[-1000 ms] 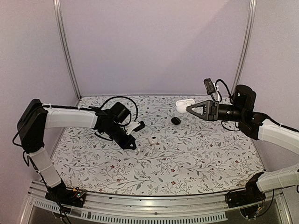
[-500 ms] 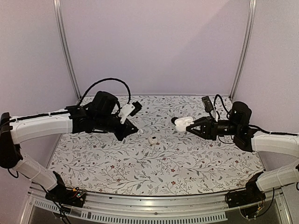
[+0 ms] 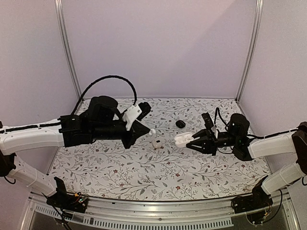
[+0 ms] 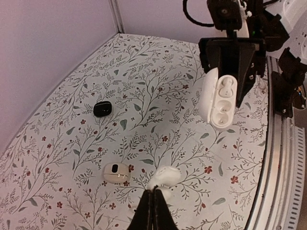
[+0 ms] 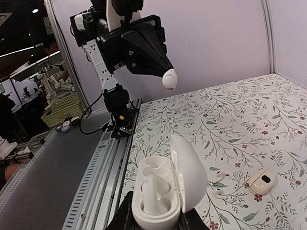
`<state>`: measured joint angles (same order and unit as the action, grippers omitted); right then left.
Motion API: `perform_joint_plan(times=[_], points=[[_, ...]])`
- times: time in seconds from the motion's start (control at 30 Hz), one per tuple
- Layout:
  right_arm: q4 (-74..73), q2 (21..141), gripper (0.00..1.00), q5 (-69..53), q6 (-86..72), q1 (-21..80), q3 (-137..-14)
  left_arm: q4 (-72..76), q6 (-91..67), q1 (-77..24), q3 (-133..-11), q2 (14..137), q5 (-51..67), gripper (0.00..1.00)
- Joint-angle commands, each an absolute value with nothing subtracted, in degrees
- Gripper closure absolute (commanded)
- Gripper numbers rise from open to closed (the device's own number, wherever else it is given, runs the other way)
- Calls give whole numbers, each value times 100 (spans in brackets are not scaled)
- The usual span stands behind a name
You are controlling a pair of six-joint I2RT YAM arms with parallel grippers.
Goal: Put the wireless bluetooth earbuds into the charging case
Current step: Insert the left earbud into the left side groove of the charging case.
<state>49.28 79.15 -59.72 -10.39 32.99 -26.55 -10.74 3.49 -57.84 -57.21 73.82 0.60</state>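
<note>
My left gripper is shut on a white earbud and holds it in the air above the table; the earbud sticks out past the closed tips of the left gripper. My right gripper is shut on the open white charging case, lid up, with its wells facing the left arm. In the right wrist view the case fills the foreground, with the right gripper under it, and the held earbud hangs beyond. Two more white earbuds lie on the table.
A closed beige case lies on the flowered table between the grippers. A black rounded case sits farther back. The metal rail runs along the near edge, and purple walls close the back and sides.
Both arms have swung toward the middle. The left gripper carried the earbud right and up, and the right gripper brought the open case left and lower, toward it.
</note>
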Motion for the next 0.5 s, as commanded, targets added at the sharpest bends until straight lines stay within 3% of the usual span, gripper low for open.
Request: perform_joint_plan(times=[0.0, 0.47], points=[[5062, 8073, 100, -6064, -531, 3404, -2831, -875, 515, -6160, -6001, 7419, -403, 100], [4168, 8200, 100, -5503, -95, 3677, -3233, -865, 803, -6810, -6529, 8169, -1076, 100]])
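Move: The case in the right gripper lies about 11 cm to the right of the left gripper, 2 cm nearer the base and some 4 cm lower, its open side showing to the left wrist. Down on the table, about 23 cm below, the white box is roughly 12 cm ahead and 4 cm right, the black box some 28 cm ahead and 14 cm right. From the right gripper, the held earbud is about 13 cm left, 2 cm ahead and 4 cm higher. Bring the left gripper, still shut on the earbud, about 4.5 cm to the right and 2 cm back towards the open case, rising slightly before starting to sink, with the fingers tipping up some 5 degrees. Meanwhile ease the right gripper nearly 2 cm left to meet it, keeping hold of the case. ##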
